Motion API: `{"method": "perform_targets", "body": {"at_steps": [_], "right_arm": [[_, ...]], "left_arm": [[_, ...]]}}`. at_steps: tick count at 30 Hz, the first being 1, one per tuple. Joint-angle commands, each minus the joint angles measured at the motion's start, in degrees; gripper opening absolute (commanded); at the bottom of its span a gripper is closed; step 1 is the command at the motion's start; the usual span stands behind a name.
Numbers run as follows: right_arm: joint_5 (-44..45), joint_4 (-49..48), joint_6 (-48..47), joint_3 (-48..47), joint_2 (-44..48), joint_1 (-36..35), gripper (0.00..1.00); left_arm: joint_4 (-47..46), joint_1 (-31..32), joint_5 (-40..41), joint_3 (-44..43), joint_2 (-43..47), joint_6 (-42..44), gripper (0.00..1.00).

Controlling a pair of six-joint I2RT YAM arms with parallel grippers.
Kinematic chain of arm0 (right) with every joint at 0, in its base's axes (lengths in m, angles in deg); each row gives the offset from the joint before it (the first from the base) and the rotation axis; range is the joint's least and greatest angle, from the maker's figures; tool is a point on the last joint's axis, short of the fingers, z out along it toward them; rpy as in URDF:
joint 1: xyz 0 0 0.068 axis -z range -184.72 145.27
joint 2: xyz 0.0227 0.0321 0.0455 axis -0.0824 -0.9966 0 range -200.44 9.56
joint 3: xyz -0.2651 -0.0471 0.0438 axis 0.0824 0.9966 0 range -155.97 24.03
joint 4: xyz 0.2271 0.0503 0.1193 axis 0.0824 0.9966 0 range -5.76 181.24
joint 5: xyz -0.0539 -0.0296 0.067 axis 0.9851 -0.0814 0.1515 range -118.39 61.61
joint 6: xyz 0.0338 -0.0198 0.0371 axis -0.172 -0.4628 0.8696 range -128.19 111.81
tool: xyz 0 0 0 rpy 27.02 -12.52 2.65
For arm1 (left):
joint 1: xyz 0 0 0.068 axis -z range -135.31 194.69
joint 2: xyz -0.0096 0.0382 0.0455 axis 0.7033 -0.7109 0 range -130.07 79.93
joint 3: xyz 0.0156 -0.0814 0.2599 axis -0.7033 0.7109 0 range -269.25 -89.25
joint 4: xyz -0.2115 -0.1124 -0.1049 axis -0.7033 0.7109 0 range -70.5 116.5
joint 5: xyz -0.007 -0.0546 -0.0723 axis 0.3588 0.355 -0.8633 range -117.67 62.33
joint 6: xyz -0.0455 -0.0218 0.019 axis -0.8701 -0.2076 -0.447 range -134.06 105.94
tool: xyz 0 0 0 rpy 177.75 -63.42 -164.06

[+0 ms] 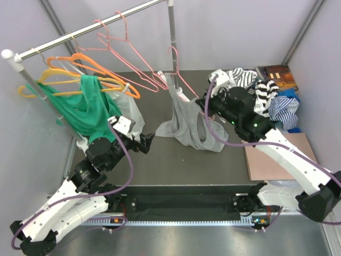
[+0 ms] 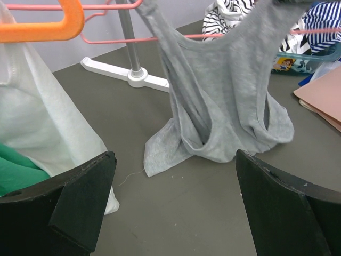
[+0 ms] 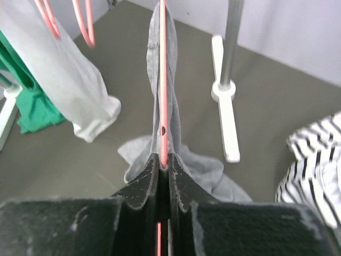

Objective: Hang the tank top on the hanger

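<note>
The grey tank top (image 1: 186, 120) hangs off the pink wire hanger (image 1: 184, 80) in mid-table, its lower end bunched on the table. My right gripper (image 1: 205, 104) is shut on the hanger's wire. In the right wrist view its jaws (image 3: 163, 160) pinch the pink hanger (image 3: 163, 80), with the tank top (image 3: 176, 128) draped along the wire. My left gripper (image 1: 149, 141) stands open to the left of the top, apart from it. In the left wrist view the gripper (image 2: 176, 186) has only bare table between its fingers; the tank top (image 2: 229, 106) and the hanger (image 2: 160, 38) lie ahead.
A clothes rail (image 1: 80, 37) crosses the back left with orange (image 1: 101, 66) and yellow hangers, several spare pink ones, a green garment (image 1: 80, 109) and a whitish one (image 1: 130, 109). The rack pole (image 1: 172, 37) stands behind the top. Striped clothes (image 1: 261, 88) and a brown board (image 1: 277, 154) lie at the right.
</note>
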Motion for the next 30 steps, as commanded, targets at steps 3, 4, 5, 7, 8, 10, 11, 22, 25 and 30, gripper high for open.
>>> {"method": "perform_targets", "body": {"at_steps": [3, 4, 5, 7, 8, 10, 11, 22, 25, 30], "right_arm": [[-3.4, -8.5, -3.9, -12.6, -7.1, 0.3, 0.0], [-3.6, -9.0, -4.0, -13.5, -7.7, 0.3, 0.0], [-3.6, -9.5, -4.2, -15.5, -8.5, 0.3, 0.0], [-3.2, -9.7, -4.2, -17.6, -10.8, 0.3, 0.0], [-3.1, -9.9, -6.5, -19.6, -11.7, 0.3, 0.0], [-3.0, -10.3, -7.0, -21.3, -13.7, 0.3, 0.0], [-2.8, -11.0, -7.5, -22.6, -14.5, 0.3, 0.0], [-2.0, -23.0, -5.5, -23.3, -18.8, 0.4, 0.0], [-2.1, -23.2, -5.5, -24.9, -19.7, 0.3, 0.0], [-2.7, -23.2, -5.0, -28.0, -22.4, 0.4, 0.0]], "left_arm": [[-1.0, 0.0, -1.3, 0.1, -0.7, 0.7, 0.99], [-1.1, 0.0, -1.5, 0.2, -0.7, 0.7, 0.99], [-1.0, 0.0, -1.6, 0.3, -0.7, 0.7, 0.99], [-1.0, 0.0, -1.6, 0.3, -0.8, 0.8, 0.99], [-1.0, 0.0, -1.7, 0.4, -0.9, 0.8, 0.99], [-1.1, 0.0, -1.8, 0.4, -1.0, 0.8, 0.99], [-1.0, 0.0, -1.9, 0.3, -1.2, 0.8, 0.99], [-0.6, 0.0, -2.4, 0.4, -2.7, 0.8, 0.99], [-0.5, 0.0, -2.6, 0.4, -2.9, 0.8, 0.99], [-0.4, 0.0, -3.7, 0.4, -2.9, 0.8, 0.99]]}}
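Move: Ahead of the right hand, which already holds the hanger with the tank top on it, the free right-hand stretch of the rack's rail lies about 22 cm farther out, 16 cm to the left and some 25 cm higher. The nearest hanging pink hanger is roughly 15 cm ahead, 21 cm left and 10 cm up; the rack's upright post stands some 24 cm ahead and 10 cm left. From the empty left hand, that rail stretch is about 34 cm ahead, 3 cm right and 28 cm up. Raising the hanger by its near shoulder, the right hand climbs about 11 cm while pushing forward some 8 cm and left nearly 7, bringing the hook up to the free end of the rail, between the hanging pink hangers and the post. The wrist tips the fingers upward by just under 20 degrees; they stay shut on the hanger. ##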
